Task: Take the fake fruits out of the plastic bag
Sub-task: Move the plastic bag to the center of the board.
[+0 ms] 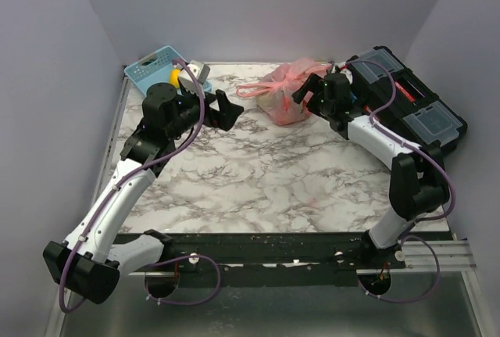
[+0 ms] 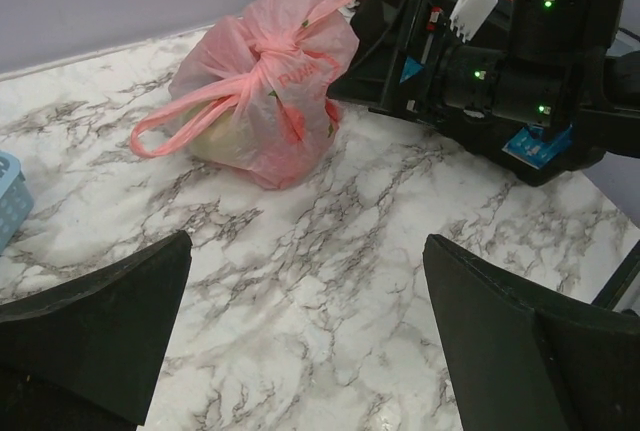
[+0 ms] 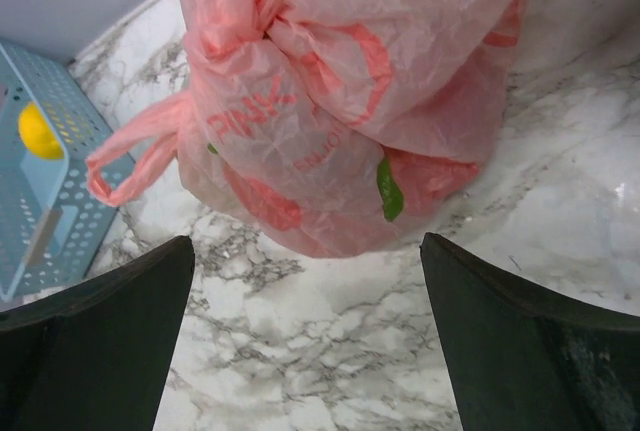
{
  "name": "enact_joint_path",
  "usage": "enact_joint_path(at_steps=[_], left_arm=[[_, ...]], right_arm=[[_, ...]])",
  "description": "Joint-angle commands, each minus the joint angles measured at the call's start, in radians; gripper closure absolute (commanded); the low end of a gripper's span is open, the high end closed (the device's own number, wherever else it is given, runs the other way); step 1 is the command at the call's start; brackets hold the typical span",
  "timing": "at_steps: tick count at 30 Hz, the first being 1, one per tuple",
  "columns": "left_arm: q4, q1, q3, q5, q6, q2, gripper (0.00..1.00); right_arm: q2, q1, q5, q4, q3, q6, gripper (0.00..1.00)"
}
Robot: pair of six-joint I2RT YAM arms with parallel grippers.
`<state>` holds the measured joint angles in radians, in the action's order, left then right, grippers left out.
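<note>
The pink plastic bag sits tied by its handles at the back middle of the marble table, bulging with fake fruits that show only as red and pale yellow shapes through the film. In the right wrist view the plastic bag fills the top, with a green leaf and a red fruit pressed against its wall. My right gripper is open by the bag's upper right side. My left gripper is open over bare marble, well short of the bag. One loop handle sticks out to the left.
A light blue slotted basket stands at the back left with a yellow fruit in it. A black toolbox lies along the right side behind my right arm. Purple walls close in the table on three sides.
</note>
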<state>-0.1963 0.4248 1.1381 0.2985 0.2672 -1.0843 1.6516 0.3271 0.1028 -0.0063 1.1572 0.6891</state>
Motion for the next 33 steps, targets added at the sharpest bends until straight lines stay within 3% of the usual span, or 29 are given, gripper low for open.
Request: enact_joint_path(at_steps=[1,6,13,17,22,33], left_arm=[[0.046,-0.046,0.025,0.105,0.05,-0.003,0.01],[0.061,-0.064,0.031,0.169,0.091,-0.035,0.01],[0.07,-0.067,0.041,0.225,0.12,-0.072,0.01],[0.072,-0.067,0.043,0.23,0.132,-0.078,0.01],[0.074,-0.067,0.042,0.235,0.145,-0.079,0.01],[0.079,-0.067,0.039,0.239,0.159,-0.115,0.01]], right_arm=[[0.078,-0.003,0.013,0.101,0.084,0.076,0.03],[0.173,-0.003,0.067,0.1,0.183,0.129,0.05],[0.29,-0.003,0.084,0.107,0.296,0.131,0.17],[0.339,-0.003,0.03,0.098,0.333,0.113,0.31],[0.361,-0.004,0.001,0.101,0.309,0.113,0.41],[0.334,0.012,-0.227,0.243,0.155,0.089,0.83]])
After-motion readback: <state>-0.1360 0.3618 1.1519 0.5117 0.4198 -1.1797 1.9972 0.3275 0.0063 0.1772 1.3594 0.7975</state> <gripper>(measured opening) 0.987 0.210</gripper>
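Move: The plastic bag's middle lies about 8 cm ahead of my right hand, 4 cm to its left and 8 cm below, with its knotted neck on top. From this hand the black toolbox is some 38 cm to the right and 5 cm farther out; the blue basket is around 55 cm to the left and 20 cm farther out, both low on the board. From my left hand the bag is roughly 23 cm ahead, 17 cm right and 27 cm below. With my right fingers still wide open, I reach about 9 cm forward and slightly left over the near side of the bag to its knotted neck, then sink some 5 cm, easing back a little and on to the left, while closing until I pinch the gathered plastic at the knot. My left hand shifts only 2 cm right, open and empty, tipping down a little. ##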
